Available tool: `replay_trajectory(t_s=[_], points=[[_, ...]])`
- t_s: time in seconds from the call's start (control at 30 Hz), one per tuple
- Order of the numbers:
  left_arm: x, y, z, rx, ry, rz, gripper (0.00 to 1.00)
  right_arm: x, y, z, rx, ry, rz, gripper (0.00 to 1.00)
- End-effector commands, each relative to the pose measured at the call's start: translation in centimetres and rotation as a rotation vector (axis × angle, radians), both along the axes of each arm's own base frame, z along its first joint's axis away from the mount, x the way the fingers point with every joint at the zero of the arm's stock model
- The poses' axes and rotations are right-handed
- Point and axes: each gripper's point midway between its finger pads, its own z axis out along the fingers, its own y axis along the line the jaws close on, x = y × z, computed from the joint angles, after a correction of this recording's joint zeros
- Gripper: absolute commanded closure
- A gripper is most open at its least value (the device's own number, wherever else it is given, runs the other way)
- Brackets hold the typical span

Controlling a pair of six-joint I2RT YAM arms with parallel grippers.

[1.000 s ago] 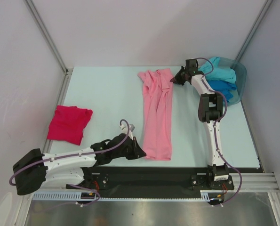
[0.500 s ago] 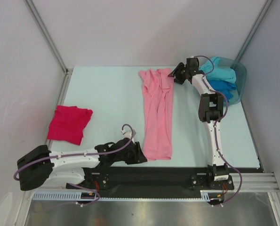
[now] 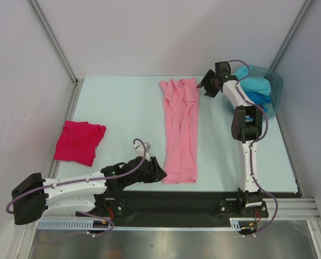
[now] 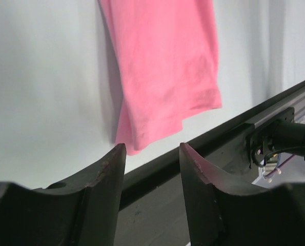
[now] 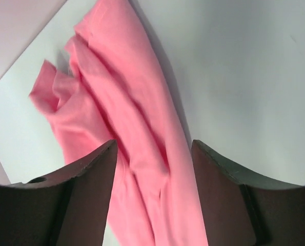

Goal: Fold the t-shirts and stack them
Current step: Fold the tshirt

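Note:
A light pink t-shirt (image 3: 180, 129) lies folded into a long narrow strip down the middle of the table, its far end rumpled. My left gripper (image 3: 161, 174) stands open just left of the strip's near end (image 4: 162, 87), holding nothing. My right gripper (image 3: 202, 85) hangs open beside the strip's far end (image 5: 116, 118), with the cloth below its jaws and nothing between them. A crimson t-shirt (image 3: 80, 141) lies folded at the left. Turquoise (image 3: 252, 82) and blue (image 3: 257, 100) t-shirts sit bunched in the tub.
A teal plastic tub (image 3: 274, 89) stands at the back right corner. The table's black front rail (image 4: 234, 133) runs just beyond the pink strip's near end. Grey walls close in the table at the back and sides.
Both grippers have opened and let go of the pink t-shirt, which now lies flat. The right gripper drew back a little to the right; the left shifted slightly at the near end.

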Motion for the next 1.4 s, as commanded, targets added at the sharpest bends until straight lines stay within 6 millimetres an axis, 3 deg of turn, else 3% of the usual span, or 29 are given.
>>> replay_trajectory(t_s=[0.0,0.03,0.13,0.17,0.2,0.27,0.3,0.37,0.4,0.47,0.5,0.57,0.63,0.73,0.87,1.03,1.37], points=[[3.2,0.3,3.9,-0.009,-0.163,0.058,0.48,-3.0,-1.5,9.0,-0.087,-0.081,-0.051,0.35],[3.7,0.1,4.9,-0.02,-0.195,0.051,0.46,-5.1,-1.6,9.3,-0.09,-0.064,-0.052,0.35],[4.8,0.2,6.1,-0.026,-0.221,0.053,0.46,-8.5,-1.7,10.1,-0.086,-0.067,-0.073,0.34],[5.0,0.3,6.3,-0.02,-0.232,0.047,0.46,-11.7,-1.9,10.1,-0.079,-0.056,-0.071,0.34],[5.0,0.2,6.4,-0.024,-0.233,0.042,0.46,-13.4,-2.0,9.3,-0.08,-0.041,-0.072,0.34],[4.9,0.1,6.2,-0.031,-0.23,0.036,0.46,-16.0,-1.5,9.7,-0.059,-0.071,-0.077,0.35],[4.6,0.3,5.4,-0.021,-0.216,0.03,0.46,-19.4,-1.5,8.5,-0.058,-0.059,-0.076,0.35],[4.4,0.2,4.9,-0.034,-0.205,0.028,0.46,-22.8,-1.2,6.7,-0.045,-0.036,-0.077,0.36],[4.3,0.2,4.6,-0.035,-0.199,0.028,0.46,-25.9,-1.5,5.3,-0.05,-0.02,-0.075,0.36],[3.8,0.4,3.7,-0.047,-0.188,0.021,0.47,-29.0,-0.5,3.8,-0.042,-0.013,-0.042,0.36],[3.6,0.6,3.3,-0.046,-0.182,0.019,0.47,-31.5,-0.6,2.5,-0.044,0.004,-0.029,0.37],[3.5,0.7,3.3,-0.089,-0.2,0.023,0.47,-33.9,0.2,2.1,-0.05,-0.006,0.009,0.37],[3.3,1.0,2.5,-0.103,-0.202,0.023,0.47,-36.3,-0.2,1.5,-0.054,-0.013,0.011,0.37],[3.0,1.3,1.4,-0.094,-0.186,0.02,0.47,-38.8,-0.1,1.6,-0.053,-0.021,0.032,0.37],[2.7,1.1,0.2,-0.088,-0.161,0.007,0.47,-41.9,-0.2,-0.4,-0.044,0.022,0.059,0.37],[2.8,0.8,-0.5,-0.077,-0.153,-0.001,0.47,-44.1,0.6,-1.6,-0.012,0.039,0.099,0.38],[2.6,0.3,-1.7,-0.076,-0.131,-0.02,0.48,-49.1,3.4,-7.6,0.082,0.151,0.177,0.38]])
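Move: The right hand is open above the far right side of the pink t-shirt. The near right corner it heads for lies about 50 cm back, 5 cm left and 6 cm below. The shirt's far right corner is some 8 cm ahead and 4 cm left, and the basket roughly 30 cm to the right, about level. The left hand hovers by the near left corner, which is about 4 cm back, 2 cm right and 5 cm below; the near right corner is about 4 cm back and 17 cm right. Heading for the shirt's near right corner, the right hand sweeps back about 47 cm, first arching up some 9 cm, then sinking low and edging left to the shirt's side, turning about 10 degrees counter-clockwise. Its fingers stay open; touch can't be told. The left hand, also open, lifts forward and up about 5 cm, then eases partly back and down beside the near left corner. ##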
